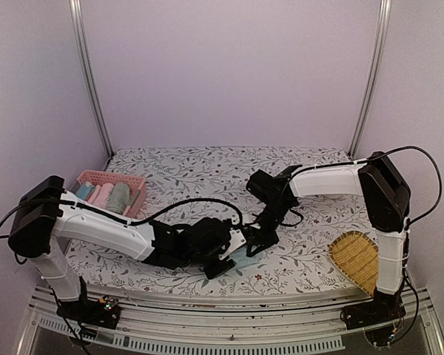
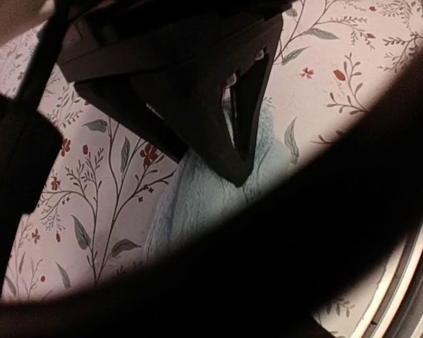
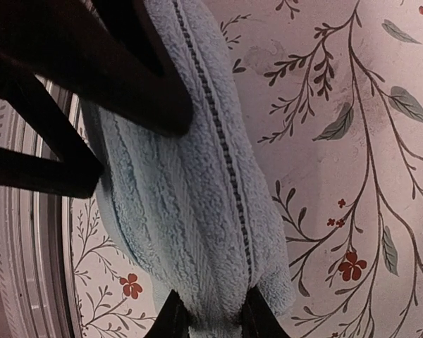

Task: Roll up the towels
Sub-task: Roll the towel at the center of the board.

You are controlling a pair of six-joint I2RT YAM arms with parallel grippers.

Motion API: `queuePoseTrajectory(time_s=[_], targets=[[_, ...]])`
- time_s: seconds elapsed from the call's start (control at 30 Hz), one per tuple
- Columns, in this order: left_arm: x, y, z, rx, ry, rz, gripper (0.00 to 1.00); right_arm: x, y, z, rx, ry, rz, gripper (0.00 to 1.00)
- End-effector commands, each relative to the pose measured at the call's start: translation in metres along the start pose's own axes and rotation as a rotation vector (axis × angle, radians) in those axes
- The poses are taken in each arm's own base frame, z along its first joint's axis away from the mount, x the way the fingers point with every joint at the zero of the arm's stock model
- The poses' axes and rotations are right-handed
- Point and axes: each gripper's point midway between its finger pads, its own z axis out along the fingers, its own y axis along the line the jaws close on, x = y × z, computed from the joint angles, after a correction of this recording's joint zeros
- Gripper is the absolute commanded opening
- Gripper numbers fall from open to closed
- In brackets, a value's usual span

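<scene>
A light blue towel (image 3: 190,197), rolled into a thick bundle, lies on the floral tablecloth near the front edge (image 1: 244,259). My right gripper (image 3: 215,320) is shut on its near end, the terry pinched between both fingertips. My left gripper (image 1: 226,259) comes in from the left. Its dark fingers (image 3: 141,77) hover over the roll's other end and do not grip it yet. In the left wrist view the towel (image 2: 197,204) runs under a dark blurred band, with the right gripper's fingers (image 2: 197,105) above it. A pale green rolled towel (image 1: 120,198) lies in the basket.
The pink lattice basket (image 1: 137,183) stands at the left rear and holds blue, pink and green rolls. A woven bamboo tray (image 1: 355,260) lies at the front right by the right arm's base. The table's metal front rail (image 1: 229,307) runs just in front of the towel.
</scene>
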Motion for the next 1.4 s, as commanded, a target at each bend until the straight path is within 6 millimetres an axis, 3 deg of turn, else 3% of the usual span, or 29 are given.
queuePoseTrajectory(time_s=[0.0,0.2,0.27,0.33,0.77,0.93,1.17,1.3,1.37], targets=[[0.014,-0.006,0.020,-0.083,0.120,0.141,0.50,0.034,0.012,0.023,-0.072,0.119,0.092,0.18],[0.033,-0.008,0.039,-0.187,0.215,0.277,0.51,0.032,0.013,0.022,-0.074,0.113,0.088,0.18],[0.039,-0.006,0.041,-0.216,0.237,0.298,0.51,0.032,0.013,0.022,-0.075,0.112,0.089,0.22],[0.056,-0.006,0.051,-0.229,0.289,0.327,0.52,0.031,0.014,0.021,-0.079,0.107,0.088,0.23],[0.102,-0.021,0.061,-0.131,0.485,0.381,0.51,0.020,0.019,0.010,-0.088,0.069,0.080,0.28],[0.098,-0.012,0.058,-0.190,0.478,0.360,0.32,0.014,0.017,-0.012,-0.054,0.022,0.082,0.36],[0.078,0.007,0.042,-0.257,0.416,0.292,0.02,0.019,0.017,-0.062,0.055,-0.044,0.103,0.41],[0.068,0.018,0.035,-0.280,0.382,0.244,0.00,0.028,0.022,-0.088,0.115,-0.094,0.122,0.50],[0.053,0.025,0.027,-0.290,0.337,0.207,0.00,0.030,0.023,-0.100,0.146,-0.123,0.124,0.51]])
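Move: The left hand, open, has the light-blue towel bundle about 3 cm to its right, 2 cm ahead and some 4 cm below. The right hand already pinches the bundle near its right end, so the towel's middle lies roughly 3 cm to its left, level with it, and 1 cm lower. The pink basket is some 36 cm left of the left hand and 23 cm ahead. The wicker mat is about 29 cm right of the right hand, level with it and 3 cm below. The left fingers shut on the towel bundle and pinch it, after the hand has eased down about 3 cm, forward and right a little over 2 cm each, its fingers swinging some 20 degrees to point more forward. The right hand holds nearly still, then opens, lets go of the bundle's right end and pulls away right and up, about 5 cm each. ##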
